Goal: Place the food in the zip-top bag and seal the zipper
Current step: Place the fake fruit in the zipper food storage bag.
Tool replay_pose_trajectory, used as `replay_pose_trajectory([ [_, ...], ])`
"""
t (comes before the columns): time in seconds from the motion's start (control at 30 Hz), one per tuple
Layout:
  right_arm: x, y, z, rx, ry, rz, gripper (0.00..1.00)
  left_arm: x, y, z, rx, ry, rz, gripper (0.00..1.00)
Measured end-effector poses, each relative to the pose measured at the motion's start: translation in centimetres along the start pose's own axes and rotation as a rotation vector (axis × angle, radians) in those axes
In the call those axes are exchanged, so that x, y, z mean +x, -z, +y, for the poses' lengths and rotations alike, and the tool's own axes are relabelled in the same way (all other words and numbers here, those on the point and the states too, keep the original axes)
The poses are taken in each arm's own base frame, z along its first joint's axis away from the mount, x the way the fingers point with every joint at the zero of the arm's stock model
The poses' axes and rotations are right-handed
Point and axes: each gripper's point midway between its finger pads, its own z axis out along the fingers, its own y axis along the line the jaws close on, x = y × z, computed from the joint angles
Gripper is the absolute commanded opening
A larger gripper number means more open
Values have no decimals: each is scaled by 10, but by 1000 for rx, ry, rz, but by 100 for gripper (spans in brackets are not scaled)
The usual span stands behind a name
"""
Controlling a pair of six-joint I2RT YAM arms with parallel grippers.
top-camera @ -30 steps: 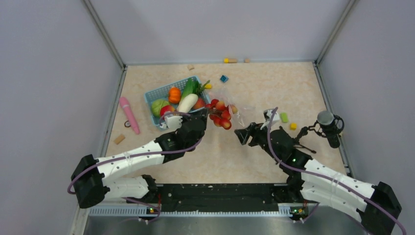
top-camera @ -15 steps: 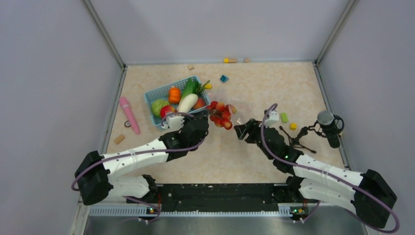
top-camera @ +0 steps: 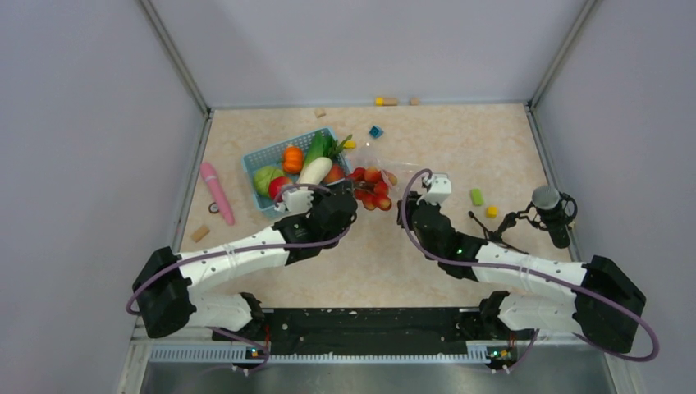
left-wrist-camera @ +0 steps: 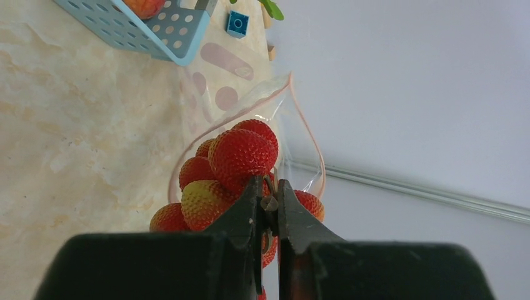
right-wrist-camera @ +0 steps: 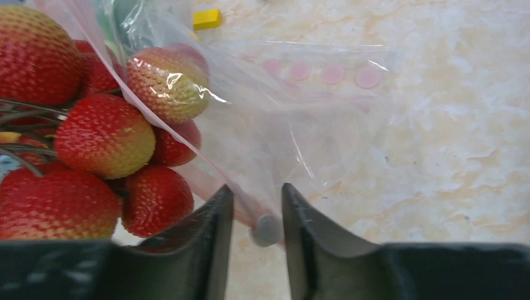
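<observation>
My left gripper (top-camera: 354, 197) (left-wrist-camera: 269, 194) is shut on the stem of the red-yellow cherries (top-camera: 373, 187) (left-wrist-camera: 240, 153) and holds the bunch at the mouth of the clear zip-top bag (top-camera: 392, 170) (left-wrist-camera: 306, 134). In the right wrist view the cherries (right-wrist-camera: 103, 134) sit partly behind the bag's film (right-wrist-camera: 312, 119). My right gripper (top-camera: 404, 205) (right-wrist-camera: 255, 190) is open and straddles the pink zipper (right-wrist-camera: 245, 209) at the bag's near edge, with a gap on both sides. More food lies in the blue basket (top-camera: 254, 164): an orange fruit (top-camera: 293, 158), a white radish (top-camera: 314, 171) and green leaves (top-camera: 320, 146).
A pink stick toy (top-camera: 217, 191) lies left of the basket. Small blocks sit nearby: blue (top-camera: 375, 131), green (top-camera: 476, 196), yellow (top-camera: 492, 211). A black microphone on a stand (top-camera: 551, 213) is at the right edge. Walls close in the back and both sides.
My right arm has swung left and forward to the bag's near edge, and its jaws have narrowed around the zipper. The left gripper has nudged the cherries further toward the bag.
</observation>
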Motion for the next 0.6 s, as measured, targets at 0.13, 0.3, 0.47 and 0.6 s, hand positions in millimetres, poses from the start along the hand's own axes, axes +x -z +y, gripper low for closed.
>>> replay_pose_trajectory([
  [0.13, 6, -6, -9, 57, 46, 5, 3, 0, -1, -3, -4, -11, -10, 0],
  [0.3, 7, -5, -5, 37, 70, 26, 0, 0, -1, -14, 5, -36, -27, 0],
  [0.47, -3, 5, 23, -112, 37, 52, 0, 2, -7, -26, 7, -62, -76, 0],
  [0.6, -6, 15, 39, -210, 26, 78, 0, -3, -10, -21, -5, -85, -119, 0],
])
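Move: Between the right hand's open fingers lies the near right edge of the bag's mouth, only about 1 cm ahead. The strawberry bunch hangs about 6 cm to its left and 3 cm farther out, the basket some 24 cm left, 9 cm ahead and 12 cm lower. From the left hand, still gripping the stems, the bag's mouth is about 4 cm ahead, 4 cm right and 5 cm below. Closing fully on the bag's edge while dipping about 1 cm, the right hand pinches the film, then draws it left towards the strawberries by about 4 cm, up 3 cm and a little back, turning some 15 degrees counter-clockwise. Meanwhile the left hand keeps its grip on the stems and rises, easing forward about 2 cm each way with a slight roll. ##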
